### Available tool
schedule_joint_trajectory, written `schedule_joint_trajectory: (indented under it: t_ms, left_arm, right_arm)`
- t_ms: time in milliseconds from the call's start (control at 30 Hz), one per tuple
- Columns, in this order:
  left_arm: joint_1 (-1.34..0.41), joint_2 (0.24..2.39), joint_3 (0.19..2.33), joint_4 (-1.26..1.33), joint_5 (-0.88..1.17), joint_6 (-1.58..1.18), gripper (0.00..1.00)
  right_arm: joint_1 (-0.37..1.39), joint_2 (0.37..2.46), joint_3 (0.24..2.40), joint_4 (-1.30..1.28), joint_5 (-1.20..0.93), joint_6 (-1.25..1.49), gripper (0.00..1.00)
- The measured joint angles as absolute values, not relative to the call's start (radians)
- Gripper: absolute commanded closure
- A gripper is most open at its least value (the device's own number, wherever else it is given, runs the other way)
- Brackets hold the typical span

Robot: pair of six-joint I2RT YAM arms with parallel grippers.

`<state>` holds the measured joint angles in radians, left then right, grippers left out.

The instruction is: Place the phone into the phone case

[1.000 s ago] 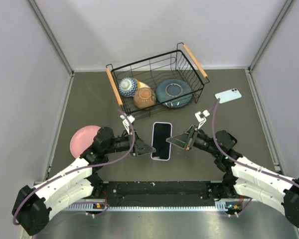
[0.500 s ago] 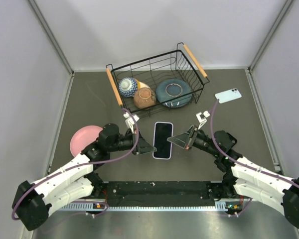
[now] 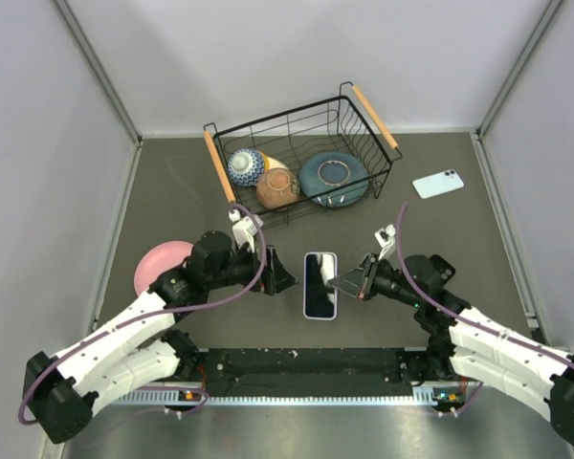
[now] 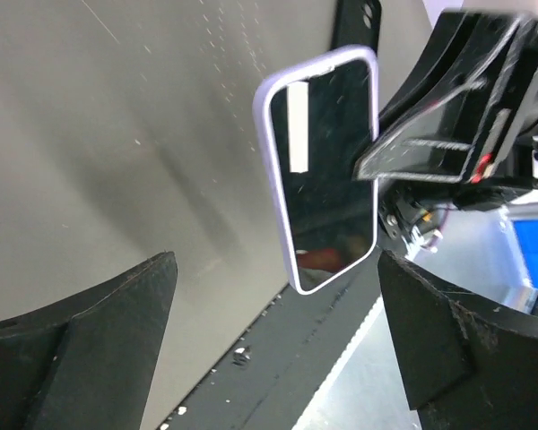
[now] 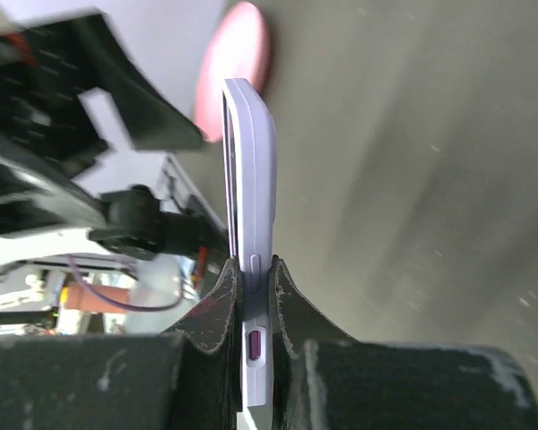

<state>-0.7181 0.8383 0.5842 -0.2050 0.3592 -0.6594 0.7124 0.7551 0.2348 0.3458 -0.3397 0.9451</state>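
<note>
The black phone (image 3: 320,282) sits inside the pale lavender phone case (image 3: 320,315), glossy screen up. My right gripper (image 3: 341,280) is shut on the right long edge of the cased phone and holds it tilted off the table. In the right wrist view the case (image 5: 256,152) stands edge-on between my fingertips (image 5: 253,269). My left gripper (image 3: 285,281) is open and empty just left of it, not touching. The left wrist view shows the screen (image 4: 327,170), the case rim (image 4: 269,134) and my open left gripper (image 4: 276,269).
A wire basket (image 3: 277,113) with bowls and a plate stands behind the phone. A pink plate (image 3: 158,263) lies at the left, under the left arm. A pale blue phone (image 3: 437,183) lies at the back right. Grey walls enclose the table.
The right gripper has closed on the cased phone, shifted it right and nearer, and tilted it up. The left gripper has moved back a little and stays open.
</note>
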Motion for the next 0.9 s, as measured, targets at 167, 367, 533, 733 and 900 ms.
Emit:
schedule_joint_trajectory:
  t_ms: [167, 367, 533, 733, 900]
  left_arm:
    - [-0.718, 0.839, 0.705, -0.321, 0.244, -0.543, 0.01]
    - [-0.718, 0.817, 0.762, -0.388, 0.086, -0.422, 0.01]
    - [-0.718, 0.782, 0.763, -0.433, 0.019, -0.381, 0.01]
    - [-0.718, 0.74, 0.787, -0.494, -0.014, -0.32, 0.01]
    - [-0.718, 0.709, 0.788, -0.502, -0.035, -0.286, 0.01]
  right_arm:
    - [0.712, 0.815, 0.264, 0.158, -0.308, 0.862, 1.0]
    - [0.704, 1.018, 0.339, 0.055, -0.282, 0.767, 1.0]
    - [0.647, 1.151, 0.365, 0.074, -0.32, 0.755, 0.89]
    - [0.64, 1.208, 0.412, 0.03, -0.302, 0.744, 0.77]
    - [0.636, 1.209, 0.436, -0.064, -0.224, 0.724, 0.7]
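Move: The right gripper holds the phone in its purple case by the right long edge, the case's middle about 3 cm to its left. The bare table spot for it lies some 13 cm straight below this hand. The wire rack stands roughly 35 cm ahead and 7 cm to the left; a black phone lies about 29 cm to the right and 8 cm ahead. From the open left hand the cased phone is about 9 cm to the right, level; the pink plate is some 29 cm left and 8 cm ahead. Lower the right gripper about 13 cm to the table with the cased phone still pinched, tipping the fingers down some 30 degrees and easing slightly right and forward, then part the fingers a little at the case's edge. Meanwhile draw the wide-open left gripper away from the case, left, up and forward, swinging its fingers round to point more forward. ##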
